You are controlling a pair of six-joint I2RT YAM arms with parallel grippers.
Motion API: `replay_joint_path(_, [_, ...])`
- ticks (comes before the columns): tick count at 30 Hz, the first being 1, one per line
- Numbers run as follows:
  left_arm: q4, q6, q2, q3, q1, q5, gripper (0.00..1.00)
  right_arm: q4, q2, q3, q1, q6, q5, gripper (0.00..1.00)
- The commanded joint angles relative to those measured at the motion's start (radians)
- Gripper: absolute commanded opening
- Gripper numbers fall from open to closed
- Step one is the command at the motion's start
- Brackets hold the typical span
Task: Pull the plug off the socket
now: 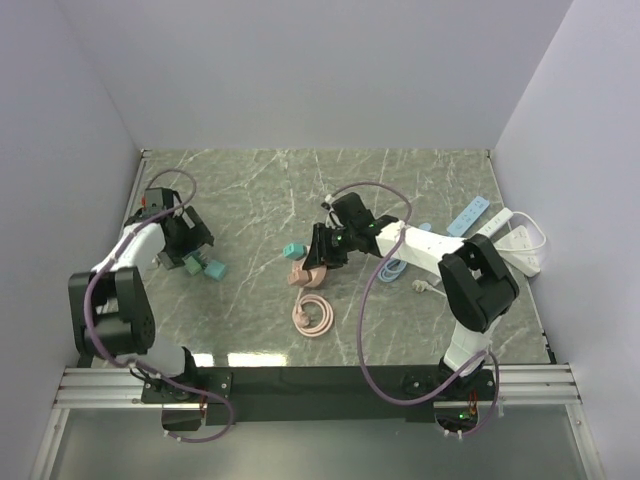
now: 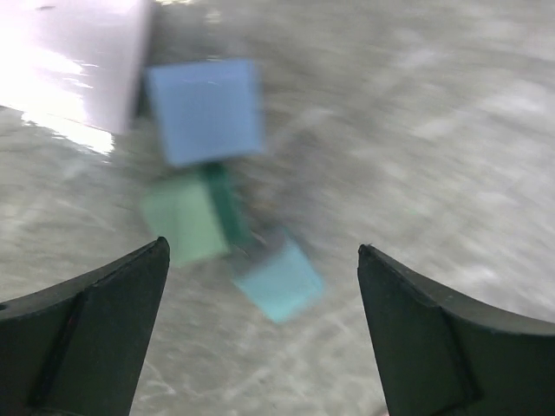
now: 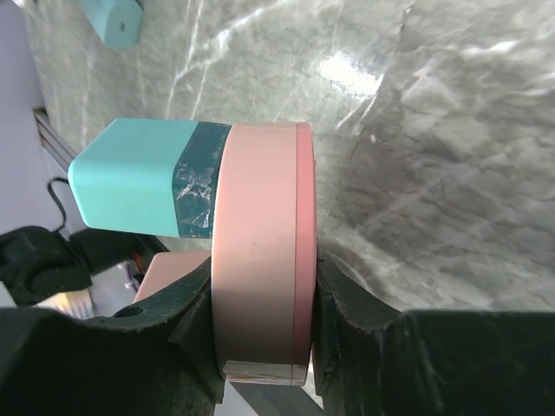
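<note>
The pink round socket [image 3: 260,260] is clamped between the jaws of my right gripper [image 3: 263,269], near the table's middle. A teal plug [image 3: 130,178] with a dark green taped band sits in the socket's face, pointing left. From above, the socket [image 1: 306,277] and plug [image 1: 293,250] lie under the right gripper [image 1: 318,262], with a pink coiled cable [image 1: 312,318] in front. My left gripper [image 2: 262,247] hangs open at the far left, with nothing between its fingers. Below it lie a blurred green block [image 2: 182,217], a teal block [image 2: 279,282] and a blue block [image 2: 206,111].
White power strips [image 1: 512,240] and a blue one [image 1: 468,215] lie at the right edge. A light blue cable coil [image 1: 392,270] and a white plug [image 1: 423,287] sit beside the right arm. The teal and green blocks [image 1: 206,267] lie under the left gripper [image 1: 190,245]. Walls enclose three sides.
</note>
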Motion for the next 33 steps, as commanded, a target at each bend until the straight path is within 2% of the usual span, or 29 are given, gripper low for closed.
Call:
replay_joint_path(1, [0.039,0.039,-0.138,-0.004,-0.012,0.165,0.95,-0.031,0.016,0.076,0.027,-0.051,-0.051,0.00])
replay_joint_path(6, [0.053,0.085,-0.236,-0.026,-0.102,0.331,0.96,-0.082,0.042,0.124,0.037,-0.080,-0.065,0.00])
replay_joint_path(9, [0.088,0.042,-0.256,-0.024,-0.243,0.399,0.97,-0.094,0.056,0.139,0.038,-0.076,-0.081,0.00])
replay_joint_path(12, [0.168,-0.036,-0.247,-0.026,-0.350,0.410,0.98,-0.077,0.060,0.133,0.041,-0.060,-0.081,0.00])
replay_joint_path(15, [0.254,-0.119,-0.225,-0.038,-0.410,0.402,0.99,-0.050,0.064,0.122,0.041,-0.037,-0.097,0.00])
replay_joint_path(21, [0.334,-0.191,-0.185,-0.043,-0.447,0.402,0.99,-0.027,0.054,0.116,0.041,-0.022,-0.122,0.00])
replay_joint_path(31, [0.343,-0.214,-0.107,-0.032,-0.527,0.417,0.99,-0.007,0.054,0.118,0.041,-0.002,-0.125,0.00])
replay_joint_path(33, [0.334,-0.214,-0.090,-0.026,-0.547,0.408,0.97,-0.010,0.060,0.125,0.038,0.000,-0.114,0.00])
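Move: The upright teal plug on the pink socket lies about 25 cm right of the left hand, roughly level fore and aft and some 3 cm higher. The pink plug sits some 4 cm behind that teal plug and about level with it sideways. From the right hand, which already holds the socket, the teal plug is about 4 cm left, 2 cm forward and 2 cm up. The open left hand lifts and sweeps about 25 cm right to the teal plug; the right keeps the socket gripped. ##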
